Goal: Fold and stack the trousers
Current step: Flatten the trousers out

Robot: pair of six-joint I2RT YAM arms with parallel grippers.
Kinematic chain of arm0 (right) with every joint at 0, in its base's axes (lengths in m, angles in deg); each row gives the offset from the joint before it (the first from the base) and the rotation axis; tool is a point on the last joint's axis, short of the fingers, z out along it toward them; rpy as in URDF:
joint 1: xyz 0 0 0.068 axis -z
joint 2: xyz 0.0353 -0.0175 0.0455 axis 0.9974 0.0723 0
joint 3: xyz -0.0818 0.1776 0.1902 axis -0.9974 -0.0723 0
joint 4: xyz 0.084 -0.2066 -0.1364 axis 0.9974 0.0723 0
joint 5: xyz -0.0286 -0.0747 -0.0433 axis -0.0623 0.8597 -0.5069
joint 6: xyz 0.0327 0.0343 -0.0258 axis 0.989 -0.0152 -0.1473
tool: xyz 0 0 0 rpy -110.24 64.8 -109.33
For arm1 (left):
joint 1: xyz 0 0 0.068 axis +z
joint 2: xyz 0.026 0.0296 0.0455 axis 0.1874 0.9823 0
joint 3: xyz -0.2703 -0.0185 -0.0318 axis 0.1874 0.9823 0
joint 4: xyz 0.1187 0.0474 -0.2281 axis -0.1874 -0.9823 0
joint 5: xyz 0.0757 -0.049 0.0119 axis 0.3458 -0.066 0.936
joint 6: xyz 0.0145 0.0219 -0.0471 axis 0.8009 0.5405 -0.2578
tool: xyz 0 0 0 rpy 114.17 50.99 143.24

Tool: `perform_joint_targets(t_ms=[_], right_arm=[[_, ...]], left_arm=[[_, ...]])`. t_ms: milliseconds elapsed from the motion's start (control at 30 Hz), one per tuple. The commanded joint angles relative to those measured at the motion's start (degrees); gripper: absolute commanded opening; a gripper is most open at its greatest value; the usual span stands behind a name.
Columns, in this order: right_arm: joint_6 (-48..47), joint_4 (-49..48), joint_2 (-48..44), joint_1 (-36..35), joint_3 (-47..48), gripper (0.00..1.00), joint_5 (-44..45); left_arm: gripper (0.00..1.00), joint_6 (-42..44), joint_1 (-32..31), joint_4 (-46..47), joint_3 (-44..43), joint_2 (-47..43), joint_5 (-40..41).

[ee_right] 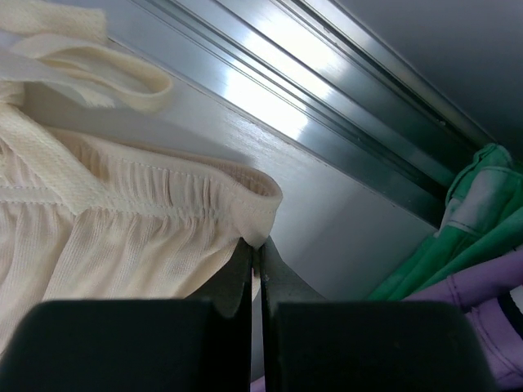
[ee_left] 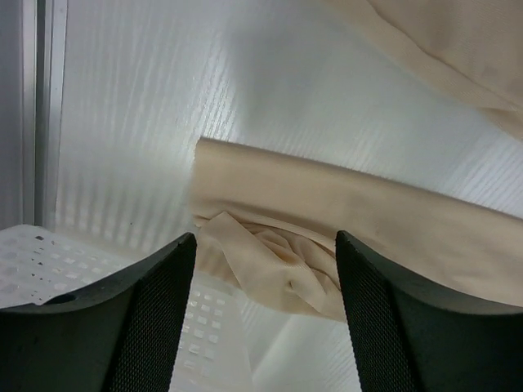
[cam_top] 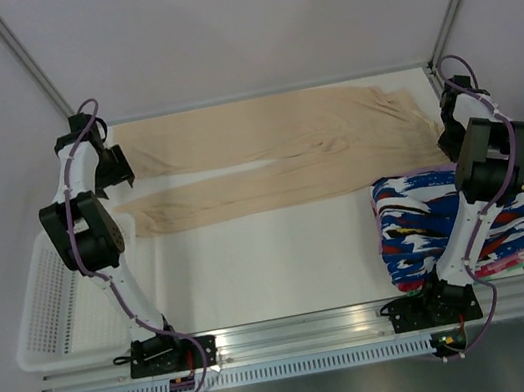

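Observation:
The beige trousers lie spread across the far part of the table, legs to the left and waistband to the right. My left gripper hovers open by the leg ends. In the left wrist view its gripper has the jaws wide apart, with the crumpled cuff of the near leg showing between them, untouched. My right gripper is at the waistband's right corner. In the right wrist view the gripper is shut on the edge of the elastic waistband; a drawstring lies above.
A folded stack of blue, white, red and black patterned garments sits at the front right, under my right arm. Green and purple cloth lies beside it. A white mesh basket stands on the table at the front left and also shows in the left wrist view. An aluminium rail borders the table.

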Motion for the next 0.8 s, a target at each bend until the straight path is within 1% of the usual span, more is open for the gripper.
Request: perform_joint_targets(t_ms=[0,33,67,167,233,267,467,600,767], right_arm=[[1.2,-1.3,-1.4,0.5,-0.6,0.0,-0.4],[1.2,-1.3,-1.4,0.5,-0.6,0.0,-0.4],[1.1,-1.5,-1.4,0.5,-0.7,0.0,-0.5],[0.9,-1.7,-1.5,0.5,-0.6,0.0,-0.7],[0.9,-2.1,-1.6,0.5,-0.7,0.0,-1.1],[0.9,-2.2,-1.6,0.5,-0.7,0.0,-1.3],[1.1,-2.6,-1.6,0.5,-1.3,0.0,-2.1],[1.1,-2.6,-2.0,0.5,-1.5,0.0,-1.3],[1.3,-2.6,-2.3,0.5,-1.4,0.0,-0.8]], left_arm=[[0.76,1.1,0.4,-0.1,2.2,-3.0,-0.7],[0.76,3.7,0.5,0.8,3.9,-2.5,-0.1],[0.76,4.7,0.5,1.5,4.7,-2.3,1.7],[0.77,6.4,1.1,2.4,5.5,-0.9,3.7],[0.77,6.8,1.9,4.4,6.5,-0.4,3.7],[0.77,6.7,2.2,7.1,6.8,-0.2,3.0],[0.76,5.2,3.1,12.8,6.9,1.9,0.8],[0.75,4.7,3.2,12.1,5.8,5.0,0.4],[0.72,5.7,3.5,11.3,6.7,5.5,-0.2]])
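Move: Below my left hand is the bunched end of the nearer trouser leg. Its far left corner is about 1 cm back, 5 cm to the left and 8 cm down. The end of the farther leg lies some 10 cm ahead and 3 cm right, and the white basket's middle roughly 20 cm back and 14 cm left. From my right hand that same corner is about 77 cm to the left and some 2 cm farther out, nearly at its height. I lower my open left hand about 7 cm towards the corner of the nearer leg's end, first dipping back some 2.5 cm, then returning forward while shifting about 3 cm left, and finishing almost straight down. The fingers stay wide and the wrist barely turns; contact with the cloth can't be made out. My right hand stays put, still pinching the waistband's corner. ##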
